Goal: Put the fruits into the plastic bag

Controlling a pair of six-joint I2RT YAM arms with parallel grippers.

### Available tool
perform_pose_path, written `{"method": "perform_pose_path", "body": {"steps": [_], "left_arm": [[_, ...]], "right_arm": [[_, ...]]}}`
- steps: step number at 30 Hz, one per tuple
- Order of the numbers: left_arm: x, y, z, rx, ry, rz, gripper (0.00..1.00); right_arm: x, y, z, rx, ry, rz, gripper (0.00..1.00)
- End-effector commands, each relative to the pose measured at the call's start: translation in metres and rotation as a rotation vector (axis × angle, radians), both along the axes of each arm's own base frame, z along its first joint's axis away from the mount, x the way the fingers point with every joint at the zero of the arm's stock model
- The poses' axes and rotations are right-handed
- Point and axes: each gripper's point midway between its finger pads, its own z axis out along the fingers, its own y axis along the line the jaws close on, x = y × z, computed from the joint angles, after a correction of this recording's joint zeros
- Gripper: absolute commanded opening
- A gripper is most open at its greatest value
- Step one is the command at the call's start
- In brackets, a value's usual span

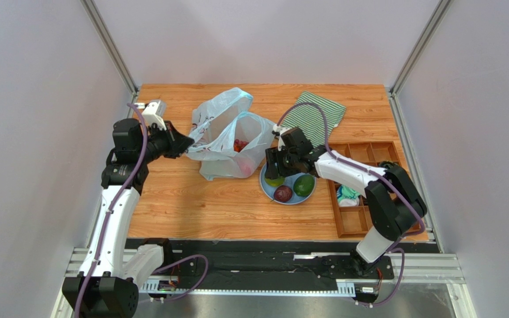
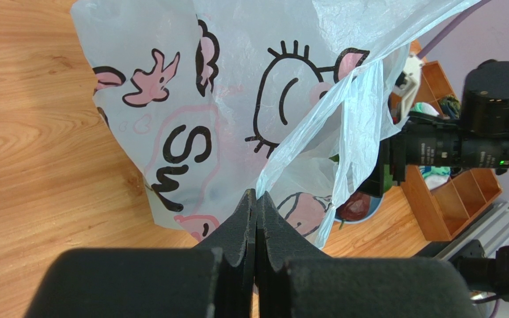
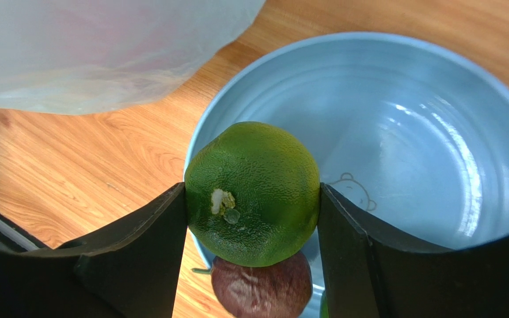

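Observation:
The plastic bag (image 1: pixel 227 136) stands open at the table's middle, with red fruit (image 1: pixel 240 146) inside. My left gripper (image 1: pixel 185 144) is shut on the bag's left edge; in the left wrist view the gripper (image 2: pixel 256 195) pinches the film of the bag (image 2: pixel 191 99). My right gripper (image 1: pixel 275 173) is shut on a bright green fruit (image 3: pixel 252 192) at the blue plate's (image 1: pixel 295 199) left rim. A dark purple fruit (image 1: pixel 283 193) and a dark green fruit (image 1: pixel 303 185) lie in the plate; the purple one also shows in the right wrist view (image 3: pixel 262 289), below the held fruit.
A green striped cloth (image 1: pixel 315 114) lies at the back. A wooden compartment tray (image 1: pixel 363 189) with small items stands at the right. The table's left and front are bare wood.

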Motion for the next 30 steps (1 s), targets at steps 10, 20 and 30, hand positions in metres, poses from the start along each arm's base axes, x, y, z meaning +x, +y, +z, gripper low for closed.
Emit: {"method": "perform_pose_path", "body": {"steps": [10, 20, 30], "left_arm": [[-0.002, -0.002, 0.022, 0.001, -0.071, -0.028, 0.00], [-0.003, -0.004, 0.023, 0.002, -0.082, -0.042, 0.00], [-0.005, -0.007, 0.026, -0.009, -0.097, -0.061, 0.00]], "right_arm": [[0.009, -0.036, 0.162, 0.131, -0.372, -0.094, 0.22], [-0.020, 0.024, 0.282, 0.418, -0.567, 0.054, 0.18], [0.005, 0.092, 0.301, 0.406, -0.622, 0.160, 0.18]]}}
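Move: Up ahead and to the left of the right hand, which already grips the green fruit just over the plate, is the bag's open mouth: some 9 cm forward, 11 cm left and 10 cm higher. The plate's middle lies about 3 cm ahead, 4 cm right and 5 cm below; the dark red fruit 3 cm back and 3 cm right, the avocado level and 9 cm right, both 3 cm lower. From the left hand the mouth is about 9 cm ahead, 9 cm right and 10 cm below. Lifting the gripped green fruit steeply off the plate area, the right hand climbs some 26 cm, drifting about 3 cm right at first, then swinging roughly 10 cm back left towards the side of the bag's mouth. The steeply pointing fingers tilt up by about 30 degrees and keep their hold. The left hand stays nearly still, its shut fingers still pinching the bag's edge. ##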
